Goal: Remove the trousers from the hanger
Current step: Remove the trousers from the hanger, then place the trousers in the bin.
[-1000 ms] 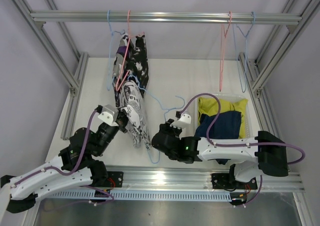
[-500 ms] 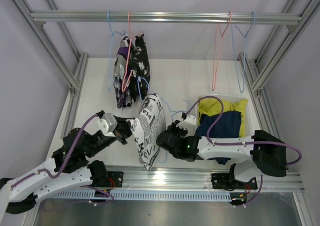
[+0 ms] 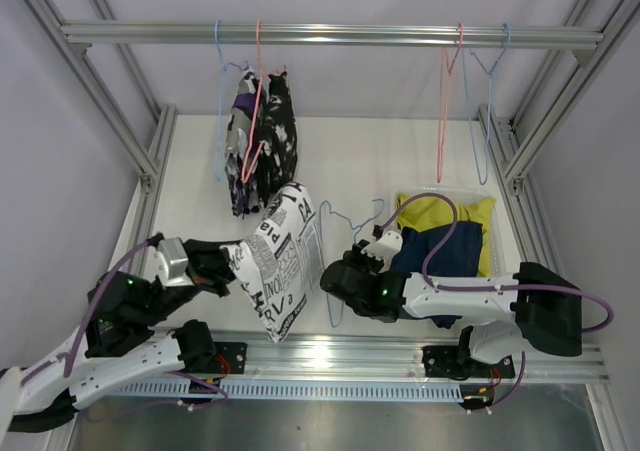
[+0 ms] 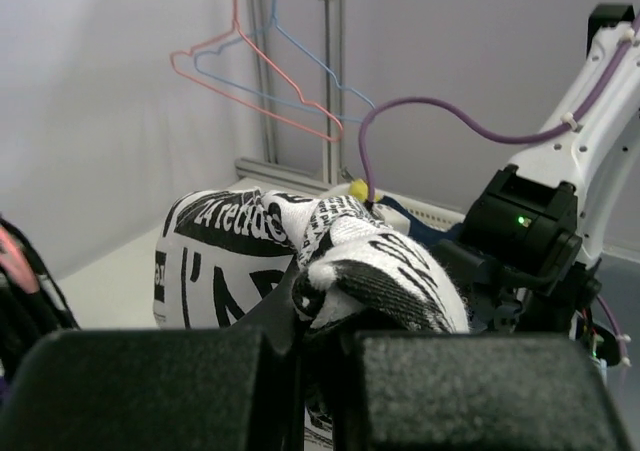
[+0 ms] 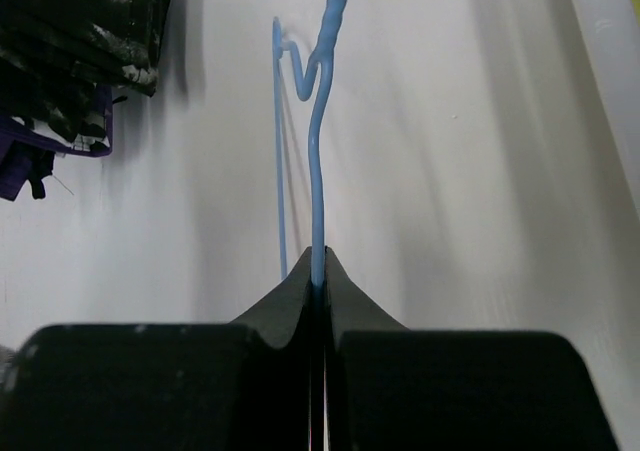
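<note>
My left gripper (image 3: 226, 263) is shut on a black-and-white lettered pair of trousers (image 3: 278, 263), which hangs from it in a bundle above the table's near edge. In the left wrist view the cloth (image 4: 385, 271) bulges out just past the jaws of the left gripper (image 4: 315, 333). My right gripper (image 3: 358, 258) is shut on the thin wire of a blue hanger (image 3: 347, 219); the wire (image 5: 318, 161) runs straight out from the tips of the right gripper (image 5: 317, 271). The held trousers are off this hanger. Dark patterned trousers (image 3: 262, 143) hang on hangers from the top rail.
A clear bin (image 3: 487, 199) at the right holds yellow-green trousers (image 3: 432, 214) and navy trousers (image 3: 452, 246). An empty pink hanger (image 3: 446, 101) and an empty blue one (image 3: 490, 96) hang on the rail (image 3: 340, 34). Aluminium frame posts flank the table.
The left gripper pulled the lettered trousers up and toward the near edge, off the blue hanger. The right gripper shifted slightly right with the hanger, which now lies bare.
</note>
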`<state>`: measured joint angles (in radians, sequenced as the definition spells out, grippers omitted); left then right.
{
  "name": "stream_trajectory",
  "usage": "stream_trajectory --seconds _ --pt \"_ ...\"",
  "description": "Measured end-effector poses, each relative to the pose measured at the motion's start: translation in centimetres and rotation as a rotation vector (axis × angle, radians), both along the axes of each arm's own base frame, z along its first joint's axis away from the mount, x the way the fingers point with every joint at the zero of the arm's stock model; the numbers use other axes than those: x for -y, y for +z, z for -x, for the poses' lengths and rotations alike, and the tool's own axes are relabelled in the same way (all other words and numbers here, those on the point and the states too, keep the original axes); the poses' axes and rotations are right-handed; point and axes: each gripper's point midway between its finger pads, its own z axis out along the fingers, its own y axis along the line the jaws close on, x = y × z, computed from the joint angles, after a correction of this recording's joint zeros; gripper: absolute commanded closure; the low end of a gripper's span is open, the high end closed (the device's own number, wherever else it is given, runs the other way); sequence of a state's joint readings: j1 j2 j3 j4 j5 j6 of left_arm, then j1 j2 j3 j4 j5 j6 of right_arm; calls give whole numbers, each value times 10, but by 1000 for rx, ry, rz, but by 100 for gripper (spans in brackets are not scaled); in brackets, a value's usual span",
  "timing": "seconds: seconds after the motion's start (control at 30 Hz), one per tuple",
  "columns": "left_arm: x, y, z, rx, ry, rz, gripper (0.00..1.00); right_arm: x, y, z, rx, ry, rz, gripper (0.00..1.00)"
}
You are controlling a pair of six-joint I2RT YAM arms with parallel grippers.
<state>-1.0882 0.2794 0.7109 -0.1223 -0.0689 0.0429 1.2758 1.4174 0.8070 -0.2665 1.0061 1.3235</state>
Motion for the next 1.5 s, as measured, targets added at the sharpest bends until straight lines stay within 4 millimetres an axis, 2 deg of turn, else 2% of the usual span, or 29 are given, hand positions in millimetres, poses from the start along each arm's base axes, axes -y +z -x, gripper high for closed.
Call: stream_trajectory --seconds 0.23,0.37,0.43,0.57,0.73,0.9,1.07,1.23,1.33,1.5 --pt "-24 15 -6 24 90 71 99 9 1 4 -5 -4 29 100" --pt "-30 13 -16 8 157 71 99 13 14 15 20 10 72 100" --pt "-32 12 -20 4 182 66 99 10 32 22 49 27 78 100" --pt "-30 8 -27 -9 211 48 99 4 83 35 124 59 46 100" --pt "-25 1 -35 -26 238 15 99 12 144 61 223 118 15 100" --pt "-20 -8 -44 -51 272 -18 99 17 186 89 302 223 52 100" --pt "-5 -21 -53 -84 281 -81 99 22 230 95 376 279 119 100" --pt "17 -35 -60 -131 259 -166 99 44 309 91 394 245 43 100" --pt "29 -37 -62 -152 235 -192 99 59 328 86 397 226 33 100" --pt "53 -33 -65 -192 191 -239 99 76 332 80 403 219 107 100"
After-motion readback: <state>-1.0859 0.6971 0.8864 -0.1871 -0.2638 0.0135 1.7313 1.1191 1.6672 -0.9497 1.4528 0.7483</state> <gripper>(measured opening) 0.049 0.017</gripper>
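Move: The right hand grips the blue hanger by its neck. The rod it came from runs about 35 cm ahead and some 28 cm above, with its free stretch by the empty pink hanger about 20 cm to the right. The basket lies some 26 cm right, 5 cm farther out and 10 cm lower. For the left hand, holding the printed trousers, that basket is about 47 cm right, 14 cm ahead and 38 cm down. Still pinching the emptied blue hanger, the right hand eases rightward, then swings it up fast, some 33 cm, drawing back and right about 8 cm each as its fingers tip up to near level. The left hand keeps its pinch on the trousers, carrying them about 6 cm forward, first a little left and up, then right and down, the fingers dipping. ##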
